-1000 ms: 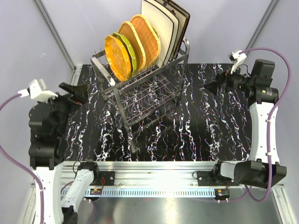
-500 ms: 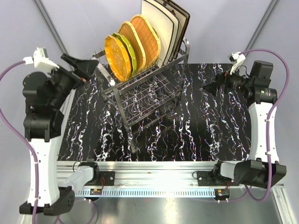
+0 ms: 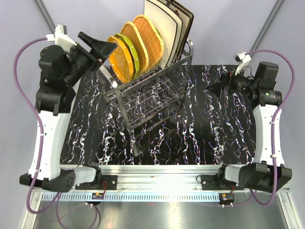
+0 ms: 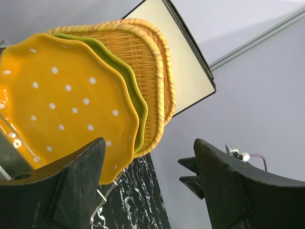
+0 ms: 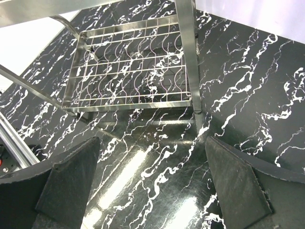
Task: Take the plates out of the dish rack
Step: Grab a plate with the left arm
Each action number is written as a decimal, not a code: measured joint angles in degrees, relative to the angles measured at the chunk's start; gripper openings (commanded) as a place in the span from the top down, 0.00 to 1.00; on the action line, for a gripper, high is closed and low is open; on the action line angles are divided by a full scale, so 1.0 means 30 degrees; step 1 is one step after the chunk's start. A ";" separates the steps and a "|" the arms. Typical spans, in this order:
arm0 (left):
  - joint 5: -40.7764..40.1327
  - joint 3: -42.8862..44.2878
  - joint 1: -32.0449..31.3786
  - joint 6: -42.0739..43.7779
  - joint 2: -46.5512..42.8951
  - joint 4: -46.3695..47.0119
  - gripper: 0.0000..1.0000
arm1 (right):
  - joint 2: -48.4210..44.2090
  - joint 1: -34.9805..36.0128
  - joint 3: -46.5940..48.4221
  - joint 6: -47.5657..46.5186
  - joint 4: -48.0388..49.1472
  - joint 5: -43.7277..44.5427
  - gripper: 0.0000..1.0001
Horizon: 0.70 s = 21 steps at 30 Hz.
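The chrome dish rack stands at the table's back middle. On its top tier several plates stand on edge: an orange dotted plate in front, a green one, two wicker ones, then cream square ones. My left gripper hovers open at the orange plate's left edge. In the left wrist view, the orange plate reaches behind the left finger, and the gripper holds nothing. My right gripper is open right of the rack and in its wrist view hangs over the bare table.
The rack's lower tier holds nothing. The black marbled tabletop stretches in front and right of the rack. An aluminium rail runs along the near edge. Metal frame posts rise at the back corners.
My left arm has risen from the table's left side and swung to the orange plate at the rack's top left. The right arm has stayed put.
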 measured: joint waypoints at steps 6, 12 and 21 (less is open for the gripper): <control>-0.0415 0.1909 -0.1013 -0.0255 0.2317 -0.0583 0.33 | -0.0029 0.0000 -0.0211 0.0466 0.0350 -0.0328 0.01; -0.1231 0.2900 -0.1596 -0.0153 0.3519 -0.1399 0.44 | -0.0073 0.0000 -0.0466 0.0874 0.0641 -0.0350 0.00; -0.2135 0.3395 -0.1690 0.0291 0.4116 -0.2055 0.56 | -0.0233 0.0000 -0.0517 0.1129 0.0940 -0.0350 0.00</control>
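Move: Ahead and below the left hand, slightly to its right, stands the spotted orange plate, its middle about 10 cm forward, 4 cm right and 9 cm down. The green plate sits against it, some 3 cm farther right and 1 cm farther out. The nearest woven basket is about 13 cm ahead of the left hand, 10 cm right and 7 cm lower. From the right hand the orange plate lies roughly 32 cm left, 4 cm ahead and 9 cm higher. Reaching about 5 cm forward towards the upper rim of the orange plate, the left hand also eases some 3 cm right and 3 cm down; the rightward part comes early, then it slows and keeps edging forward and down. The fingers tip down slightly and close from about three-quarters to about half open, coming to straddle the orange and green rims, one fingertip over the orange face, the other by the green rim. ##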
